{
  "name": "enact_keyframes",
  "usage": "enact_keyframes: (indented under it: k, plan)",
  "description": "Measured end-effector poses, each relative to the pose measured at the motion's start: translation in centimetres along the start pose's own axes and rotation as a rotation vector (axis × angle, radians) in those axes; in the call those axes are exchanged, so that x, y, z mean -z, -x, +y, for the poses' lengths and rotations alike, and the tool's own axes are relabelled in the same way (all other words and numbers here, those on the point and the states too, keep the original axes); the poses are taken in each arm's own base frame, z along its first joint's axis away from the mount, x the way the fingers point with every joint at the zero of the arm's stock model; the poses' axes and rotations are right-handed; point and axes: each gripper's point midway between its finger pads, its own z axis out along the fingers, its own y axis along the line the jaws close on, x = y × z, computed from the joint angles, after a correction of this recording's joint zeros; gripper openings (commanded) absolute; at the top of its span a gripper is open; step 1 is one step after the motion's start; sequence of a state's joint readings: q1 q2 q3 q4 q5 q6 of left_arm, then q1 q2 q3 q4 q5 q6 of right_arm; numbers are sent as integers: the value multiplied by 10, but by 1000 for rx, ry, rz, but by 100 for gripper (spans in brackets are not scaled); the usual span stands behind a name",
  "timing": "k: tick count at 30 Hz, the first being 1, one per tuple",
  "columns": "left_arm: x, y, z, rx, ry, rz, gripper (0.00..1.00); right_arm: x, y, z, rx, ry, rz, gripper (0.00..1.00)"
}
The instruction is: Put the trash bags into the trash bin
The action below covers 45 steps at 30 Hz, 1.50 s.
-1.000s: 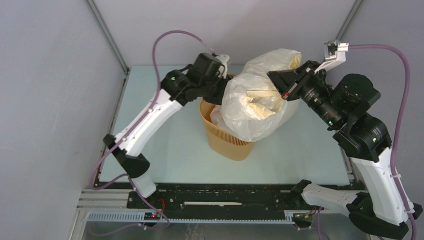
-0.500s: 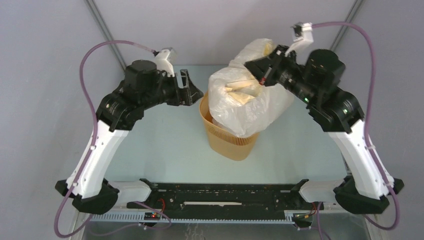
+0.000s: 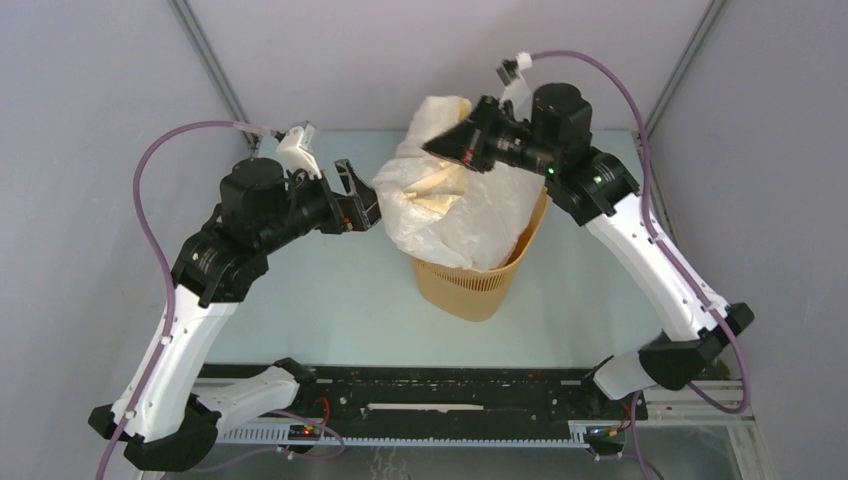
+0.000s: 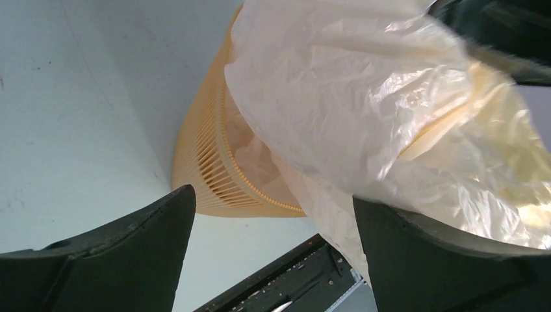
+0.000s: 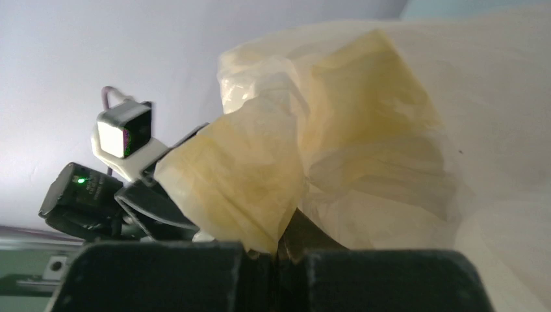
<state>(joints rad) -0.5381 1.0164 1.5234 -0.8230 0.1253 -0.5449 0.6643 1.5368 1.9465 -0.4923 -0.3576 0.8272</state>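
The orange-yellow trash bin [image 3: 472, 288] stands upright mid-table. The crinkly cream-white trash bag [image 3: 447, 205] billows above its mouth, its lower part inside the bin and its left side hanging over the rim. My right gripper [image 3: 447, 146] is over the bin, shut on the bag's pale yellow rim band [image 5: 240, 188]; its jaws [image 5: 276, 252] are pressed together on the film. My left gripper [image 3: 360, 200] hovers just left of the bag, open and holding nothing. In the left wrist view the bag [image 4: 338, 104] drapes past one finger [image 4: 416, 260] and the slotted bin [image 4: 208, 175] lies ahead.
The pale table [image 3: 330, 300] spreads around the bin. A black rail [image 3: 450, 395] runs along the near edge. Grey walls with metal posts [image 3: 215, 75] enclose the back and sides. The left arm's wrist camera [image 5: 123, 130] shows beyond the bag in the right wrist view.
My left gripper let go of the bag, opened wide and drew back to the left. My right gripper carried the bag's rim leftward across the bin.
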Motion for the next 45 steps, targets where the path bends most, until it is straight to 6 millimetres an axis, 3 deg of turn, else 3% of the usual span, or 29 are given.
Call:
enact_keyframes:
  k: [6, 9, 11, 16, 20, 25, 27, 31, 35, 40, 45]
  plan:
    - [-2, 1, -6, 29, -32, -12, 96, 51, -1, -103, -208, -170, -51, 0]
    - [-2, 4, -17, 42, -84, -18, 98, 74, 15, -129, -224, -234, -97, 0]
    - [-4, 7, -27, 47, -143, -24, 99, 81, 17, -127, -203, -229, -98, 0]
    - [-11, 0, -69, 11, -326, 0, 98, 82, 12, -97, -175, -139, -40, 0]
    - [-13, -24, -117, -83, -501, 63, 99, 70, 9, -69, -186, -35, 5, 0]
    - [-25, -56, -146, -198, -589, 121, 100, 61, 21, -33, -268, 122, 19, 0]
    - [-41, -61, -141, -214, -539, 120, 100, 58, 26, -22, -285, 160, 21, 0]
    - [-77, -59, -110, -229, -337, 87, 100, 58, 27, -11, -305, 198, 23, 0]
    - [-100, -61, -69, -275, -141, 99, 100, 59, 10, -34, -353, 181, 46, 0]
    - [-96, -60, -43, -346, -42, 101, 100, 55, -19, -88, -365, 47, 119, 0]
    - [-58, -60, -46, -382, -144, 66, 100, 57, -44, -110, -285, -27, 208, 0]
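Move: The right hand holds the trash bag's gathered mouth above the trash bin, whose opening lies about 7 cm to its right, level with it fore and aft, and 20 cm down. From the open left hand the bag's bulk is some 14 cm to the right, 4 cm farther out and 4 cm lower; the bin's opening is 16 cm right, 6 cm ahead and 12 cm below. The right hand, still pinching the bag's mouth shut, plunges down towards the bin and sweeps about 12 cm right, comes back part of the way left while rising some 10 cm and rolling its left side up, then drives down again by about 12 cm as that roll unwinds. Meanwhile the left hand, fingers kept wide open, swings right and somewhat back and up to the bag, turning clockwise, then dips while going forward and eases back left, ending near the bag at the bin's left rim, where contact can't be made out. ##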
